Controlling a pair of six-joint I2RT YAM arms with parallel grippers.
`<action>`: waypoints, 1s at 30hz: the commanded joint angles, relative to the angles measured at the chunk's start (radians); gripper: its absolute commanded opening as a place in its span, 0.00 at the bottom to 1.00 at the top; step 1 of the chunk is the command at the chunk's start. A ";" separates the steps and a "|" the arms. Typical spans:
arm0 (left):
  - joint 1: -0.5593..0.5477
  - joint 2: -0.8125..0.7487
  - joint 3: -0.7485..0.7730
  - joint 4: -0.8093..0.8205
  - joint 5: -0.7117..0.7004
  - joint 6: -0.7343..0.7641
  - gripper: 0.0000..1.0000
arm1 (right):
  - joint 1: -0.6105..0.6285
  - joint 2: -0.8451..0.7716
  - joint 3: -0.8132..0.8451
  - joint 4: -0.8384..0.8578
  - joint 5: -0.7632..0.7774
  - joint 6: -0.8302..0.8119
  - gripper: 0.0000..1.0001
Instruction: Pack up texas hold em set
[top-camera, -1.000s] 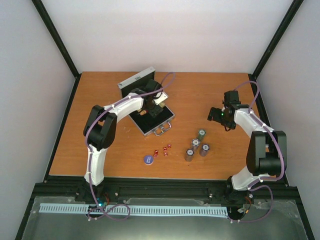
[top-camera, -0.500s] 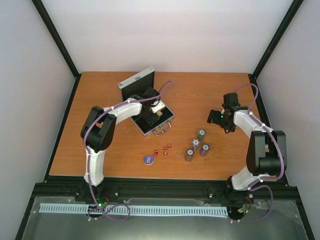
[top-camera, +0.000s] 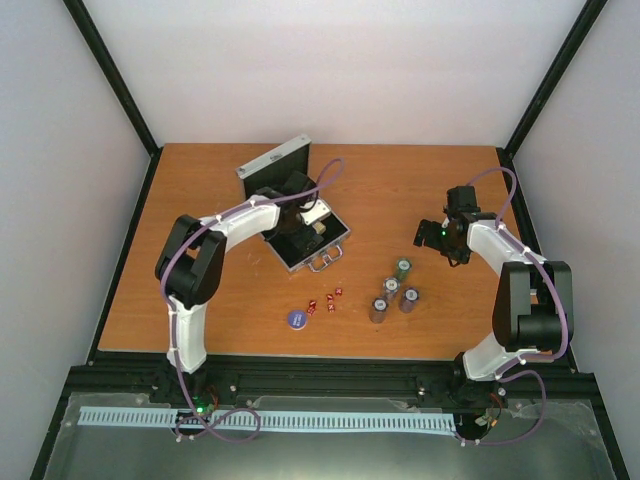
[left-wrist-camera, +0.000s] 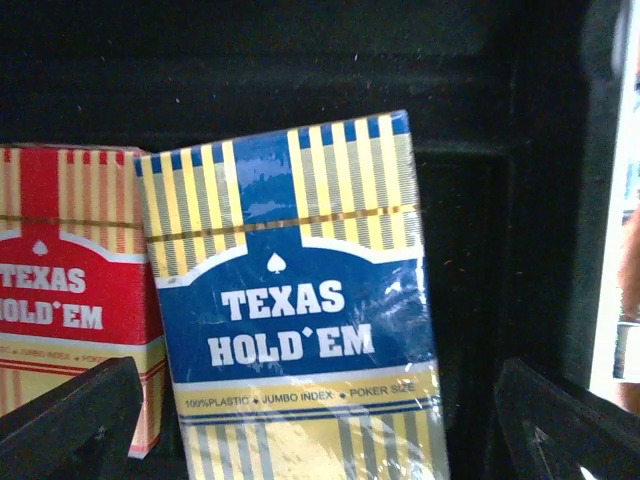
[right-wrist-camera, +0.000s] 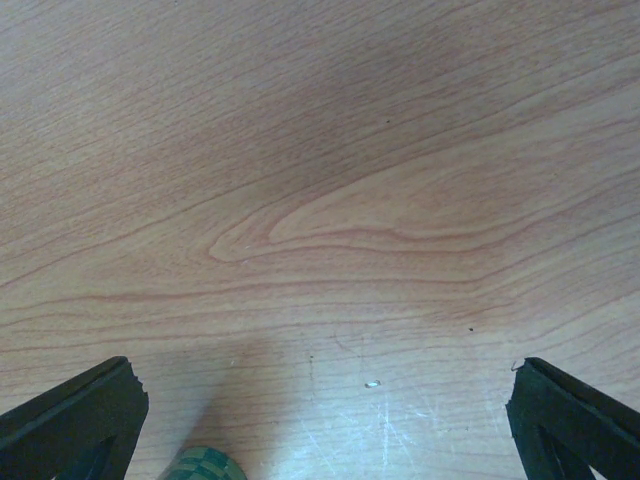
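Observation:
The silver case (top-camera: 338, 232) lies open on the table, its lid (top-camera: 272, 160) standing behind it. My left gripper (top-camera: 303, 228) hangs low over the black lining (left-wrist-camera: 300, 60), open. The blue-yellow card box (left-wrist-camera: 300, 300) lies between its fingers (left-wrist-camera: 70, 420), touching neither, slightly tilted beside the red card box (left-wrist-camera: 70, 300). My right gripper (top-camera: 432, 232) is open over bare wood, just beyond the grey chip stacks (top-camera: 392, 290). One stack's green top (right-wrist-camera: 205, 467) shows at the bottom edge of the right wrist view. Red dice (top-camera: 325, 300) and a blue disc (top-camera: 296, 318) lie in front of the case.
The case's handle (top-camera: 322, 262) points toward the dice. The wooden table (top-camera: 200, 200) is bounded by a black frame and white walls on three sides.
My left gripper has sunk into the case with the blue-yellow card box and opened, letting it go. The right arm has not moved.

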 joint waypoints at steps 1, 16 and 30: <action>0.002 -0.057 0.027 -0.037 0.011 0.016 1.00 | -0.007 0.008 0.006 0.015 -0.004 0.003 1.00; 0.021 0.072 0.230 0.010 0.068 -0.108 1.00 | -0.006 0.040 0.020 0.020 -0.002 0.005 1.00; 0.051 0.193 0.353 -0.041 0.173 -0.198 0.99 | -0.007 0.073 0.028 0.023 0.006 0.003 1.00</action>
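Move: The blue card deck lies in the open case just under the left hand, its middle about 2 cm ahead, 2 cm right and 3 cm below. The red deck is beside it, some 6 cm ahead and 2 cm left of the left hand. The case handle sits roughly 5 cm back and 7 cm right of that hand. From the right hand the blue deck is about 29 cm left, 3 cm farther out and 4 cm lower. Up off the blue deck with fingers already wide, the left hand clears it by some 4.5 cm, arcs forward and to the right along the deck past its far end, then sinks about 3 cm towards the case floor inside the right wall, its left side tilting down some 10 degrees. The fingers stay open. The right hand sinks 2 cm over bare table. ##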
